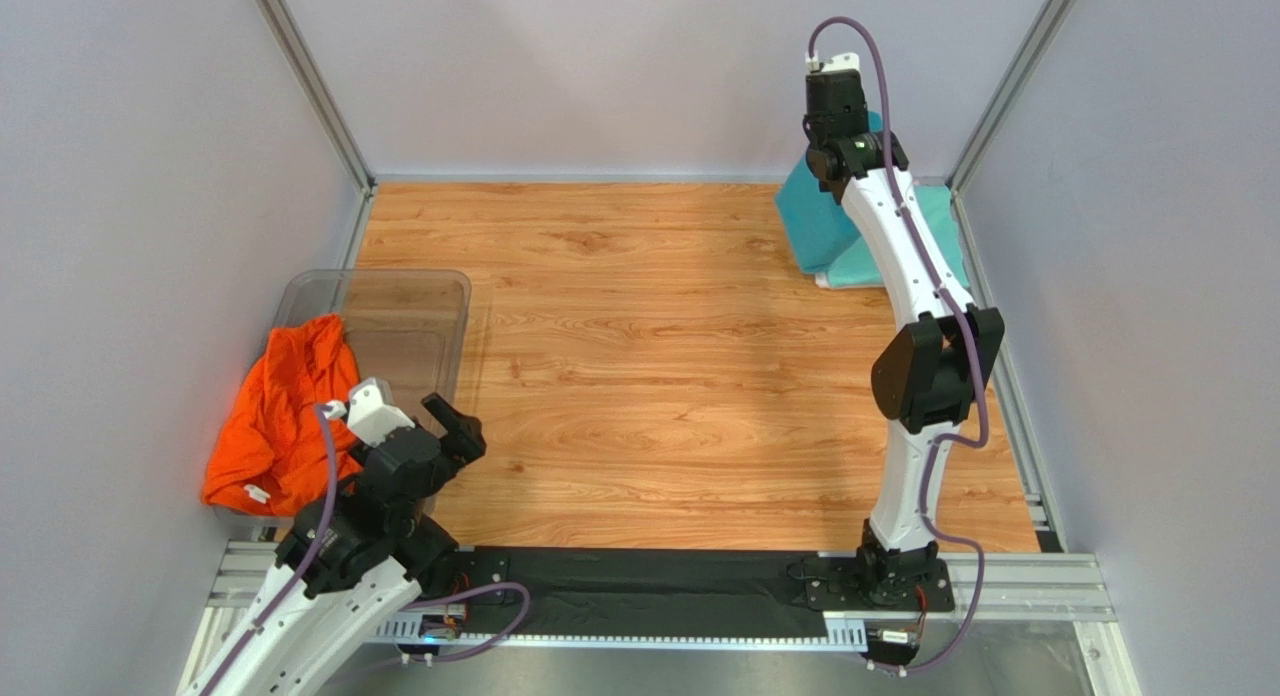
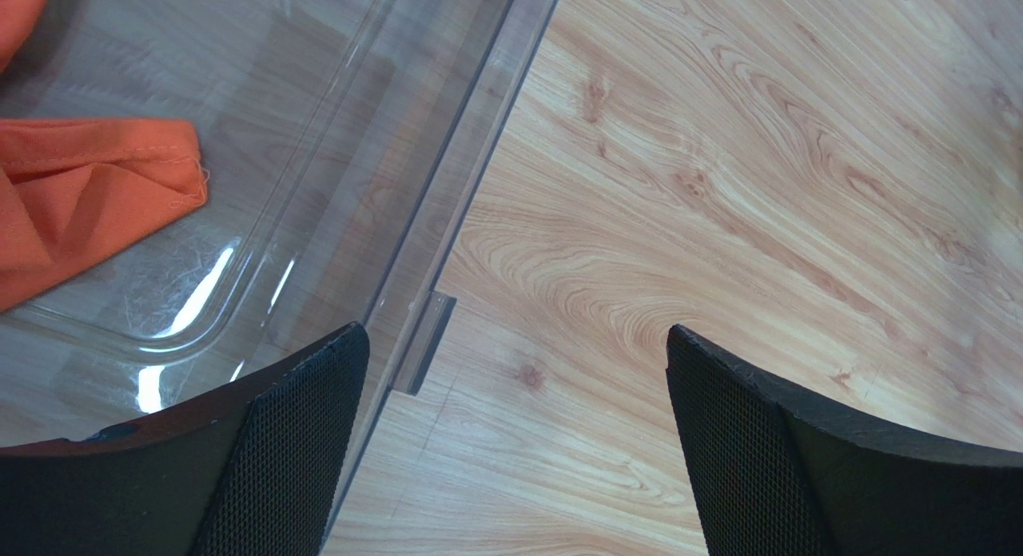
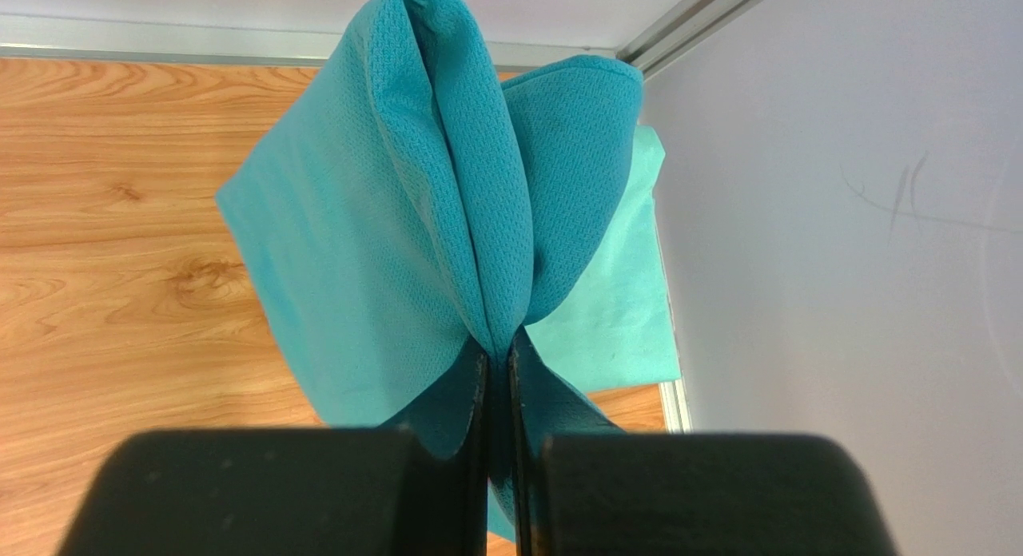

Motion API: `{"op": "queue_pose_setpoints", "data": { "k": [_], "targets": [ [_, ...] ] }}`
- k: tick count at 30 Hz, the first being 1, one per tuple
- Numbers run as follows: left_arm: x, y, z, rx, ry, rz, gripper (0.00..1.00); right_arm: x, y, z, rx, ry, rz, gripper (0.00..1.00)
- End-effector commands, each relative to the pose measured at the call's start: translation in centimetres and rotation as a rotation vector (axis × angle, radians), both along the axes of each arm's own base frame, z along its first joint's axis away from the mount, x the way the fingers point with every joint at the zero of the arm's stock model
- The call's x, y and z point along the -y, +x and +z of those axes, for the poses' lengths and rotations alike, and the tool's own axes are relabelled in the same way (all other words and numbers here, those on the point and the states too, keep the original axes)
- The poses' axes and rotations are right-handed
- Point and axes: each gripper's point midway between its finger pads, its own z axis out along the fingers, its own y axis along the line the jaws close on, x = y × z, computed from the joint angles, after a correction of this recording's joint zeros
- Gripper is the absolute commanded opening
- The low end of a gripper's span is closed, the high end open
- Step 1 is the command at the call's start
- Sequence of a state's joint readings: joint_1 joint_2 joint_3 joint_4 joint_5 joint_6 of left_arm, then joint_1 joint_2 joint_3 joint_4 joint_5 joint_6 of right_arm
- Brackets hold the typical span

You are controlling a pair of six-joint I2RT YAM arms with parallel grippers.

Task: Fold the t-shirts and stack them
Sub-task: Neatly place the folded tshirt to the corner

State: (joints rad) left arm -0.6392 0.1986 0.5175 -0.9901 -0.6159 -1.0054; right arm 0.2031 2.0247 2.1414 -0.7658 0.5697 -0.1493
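Observation:
My right gripper (image 3: pixel 498 346) is shut on a pinched fold of the teal-blue t-shirt (image 3: pixel 396 221), lifted over the far right corner. Under it lies a mint green t-shirt (image 3: pixel 606 304), folded flat against the right wall. In the top view the teal-blue t-shirt (image 1: pixel 812 216) and the mint green t-shirt (image 1: pixel 935 213) show partly behind my right arm. A bright orange t-shirt (image 1: pixel 278 411) hangs crumpled over the left rim of the clear tub (image 1: pixel 428 299). My left gripper (image 1: pixel 413 411) stands open over the tub's near right corner, holding nothing. Its fingers (image 2: pixel 288 448) straddle the tub's wall.
The clear tub (image 2: pixel 396 221) stands on the wooden table at the left, with the orange t-shirt's edge (image 2: pixel 96 209) inside it. Grey walls close in the table on three sides. A metal rail runs along the right edge near the stacked shirts.

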Motion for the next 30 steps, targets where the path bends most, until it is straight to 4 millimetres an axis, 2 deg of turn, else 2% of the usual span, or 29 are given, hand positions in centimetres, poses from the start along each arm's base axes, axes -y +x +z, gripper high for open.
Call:
{"op": "queue_pose_setpoints", "data": {
  "k": [1,6,10,19,21,22,24,30],
  "targets": [
    [-0.2,0.5,0.4,0.016,0.019,0.017,1.0,2.6,0.9,0.2,0.032,0.007,-0.076,0.0],
    [-0.3,0.5,0.4,0.014,0.024,0.02,1.0,4.7,1.1,-1.6,-0.003,0.018,-0.111,0.0],
    [-0.4,0.5,0.4,0.009,0.028,0.022,1.0,6.6,1.4,-2.0,-0.004,0.026,-0.14,0.0],
    [-0.5,0.4,0.6,0.007,0.029,0.032,1.0,9.5,1.9,-3.5,-0.024,0.037,-0.171,0.0],
    [-0.7,0.4,0.7,0.006,0.03,0.041,1.0,9.5,2.0,-4.0,-0.027,0.049,-0.168,0.0],
    [-0.7,0.3,0.8,0.009,0.026,0.045,1.0,11.2,1.8,-4.4,-0.034,0.055,-0.195,0.0],
    [-0.8,0.3,0.8,0.007,0.025,0.046,1.0,12.0,2.0,-4.9,-0.029,0.077,-0.201,0.0],
    [-1.1,0.1,0.9,0.0,0.028,0.06,1.0,13.5,2.8,-6.7,-0.039,0.14,-0.187,0.0]
  ]
}}
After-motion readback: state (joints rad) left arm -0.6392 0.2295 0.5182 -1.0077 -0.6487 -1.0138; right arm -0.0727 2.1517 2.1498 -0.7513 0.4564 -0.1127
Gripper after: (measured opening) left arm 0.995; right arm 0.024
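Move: Ahead and to the right is the light-turquoise folded stack, its middle about 2 cm ahead of the right hand, 7 cm to its right and 25 cm below; the hand already holds the blue folded t-shirt bunched and hanging. The table's back right corner is some 13 cm ahead and 21 cm to the right, 26 cm down. From the idle left hand the stack lies roughly 39 cm ahead, 64 cm right and 12 cm lower. Swinging right across the stack towards the right-hand wall, the right hand carries the hanging blue t-shirt about 13 cm and sinks some 6.5 cm on the way, edging barely forward. The wrist turns about 10 degrees clockwise and tips slightly further down; the shut fingers keep their pinch on the cloth. ##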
